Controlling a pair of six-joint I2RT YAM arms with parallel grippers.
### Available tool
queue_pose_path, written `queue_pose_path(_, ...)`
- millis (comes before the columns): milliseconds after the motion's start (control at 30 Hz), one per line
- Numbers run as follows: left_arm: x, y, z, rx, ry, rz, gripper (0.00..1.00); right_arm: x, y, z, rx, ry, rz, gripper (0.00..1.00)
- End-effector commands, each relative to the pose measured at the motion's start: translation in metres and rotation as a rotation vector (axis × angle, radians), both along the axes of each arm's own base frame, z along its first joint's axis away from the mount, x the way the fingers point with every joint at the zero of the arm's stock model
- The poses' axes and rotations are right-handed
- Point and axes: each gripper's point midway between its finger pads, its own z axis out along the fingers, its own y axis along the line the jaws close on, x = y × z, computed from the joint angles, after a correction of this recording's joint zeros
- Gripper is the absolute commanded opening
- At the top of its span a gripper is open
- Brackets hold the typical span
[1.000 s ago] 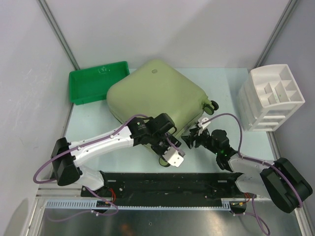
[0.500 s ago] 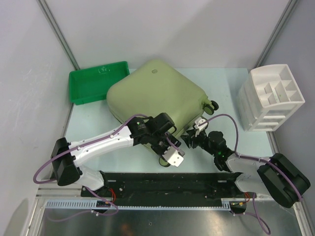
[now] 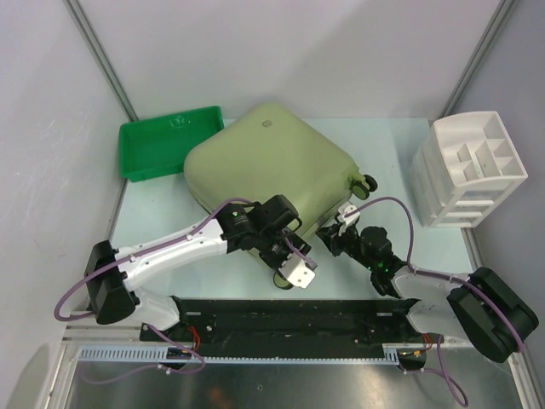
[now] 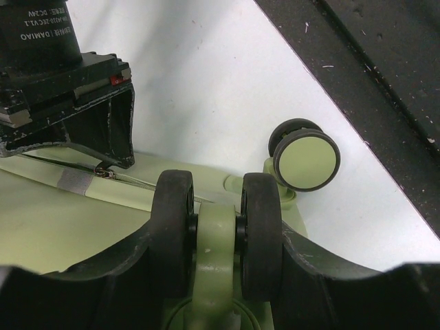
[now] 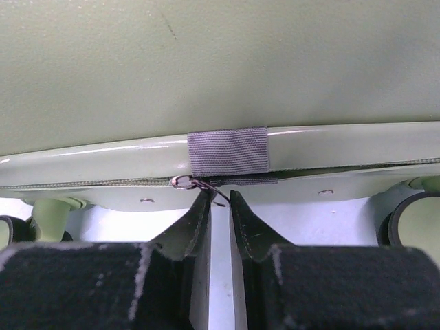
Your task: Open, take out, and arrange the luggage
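Observation:
The luggage (image 3: 268, 162), a pale olive-green hard shell, lies flat and closed in the middle of the table. At its near edge my left gripper (image 3: 281, 243) is shut on a black twin wheel (image 4: 261, 227), one finger on each outer side. A second wheel (image 4: 306, 159) stands free beyond it. My right gripper (image 5: 220, 199) is at the luggage's seam, just below a grey fabric tab (image 5: 228, 151). Its jaws stand a narrow slit apart. The thin metal zipper pull (image 5: 206, 187) reaches into that slit, and I cannot tell whether it is pinched.
A flat green tray (image 3: 166, 145) lies at the back left, touching the luggage's corner. A white compartmented organizer (image 3: 473, 170) stands at the right edge. Another luggage wheel (image 3: 366, 183) sticks out to the right. A black strip (image 3: 289, 319) runs along the near edge.
My right gripper's jaws have narrowed from wide to a slit and edged in toward the luggage's seam. The left arm and the luggage have not moved.

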Motion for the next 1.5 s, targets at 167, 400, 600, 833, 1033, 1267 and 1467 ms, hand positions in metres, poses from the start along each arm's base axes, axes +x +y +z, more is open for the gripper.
queue_pose_path(167,-0.002,0.059,-0.018,0.145,0.089,0.149,0.00,0.005,0.001,0.021,0.024,-0.057,0.008,0.00)
queue_pose_path(400,-0.018,0.098,-0.036,0.209,0.084,0.149,0.00,0.023,-0.042,0.023,0.038,0.016,-0.161,0.00)
queue_pose_path(600,-0.021,0.122,-0.041,0.229,0.106,0.199,0.00,0.046,-0.055,0.049,0.061,-0.023,-0.264,0.00)
queue_pose_path(833,-0.018,0.141,-0.043,0.244,0.095,0.216,0.00,0.068,-0.082,0.061,-0.076,-0.145,-0.258,0.00)
queue_pose_path(1033,-0.016,0.157,-0.049,0.263,0.073,0.208,0.00,0.088,-0.116,0.061,-0.128,-0.231,-0.244,0.00)
queue_pose_path(1267,-0.020,0.170,-0.058,0.301,0.059,0.159,0.00,0.134,-0.127,0.075,-0.099,-0.327,-0.246,0.00)
queue_pose_path(1467,-0.031,0.175,-0.061,0.308,0.089,0.115,0.00,0.168,-0.114,0.099,-0.063,-0.389,-0.123,0.00)
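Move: The right hand already pinches the zipper pull near the middle of the suitcase's wheel end. From it, the far upper wheel is about 10 cm ahead, 9 cm right and 5 cm higher; the gray patch is just 3 cm ahead, 1 cm right and 1 cm up. The left hand already grips the near upper wheel; the pull lies some 9 cm ahead, 6 cm right and 4 cm below it, the near lower wheel 4 cm back, straight below sideways, 11 cm down. Rightwards first, then mainly forward, the right hand draws the held zipper pull along the seam past the gray patch to the far wheel corner, about 11 cm out and 10 cm right in all, fingers staying shut. Meanwhile the left hand keeps its grip on the near wheel and drags that corner about 7 cm left, against the pull. ##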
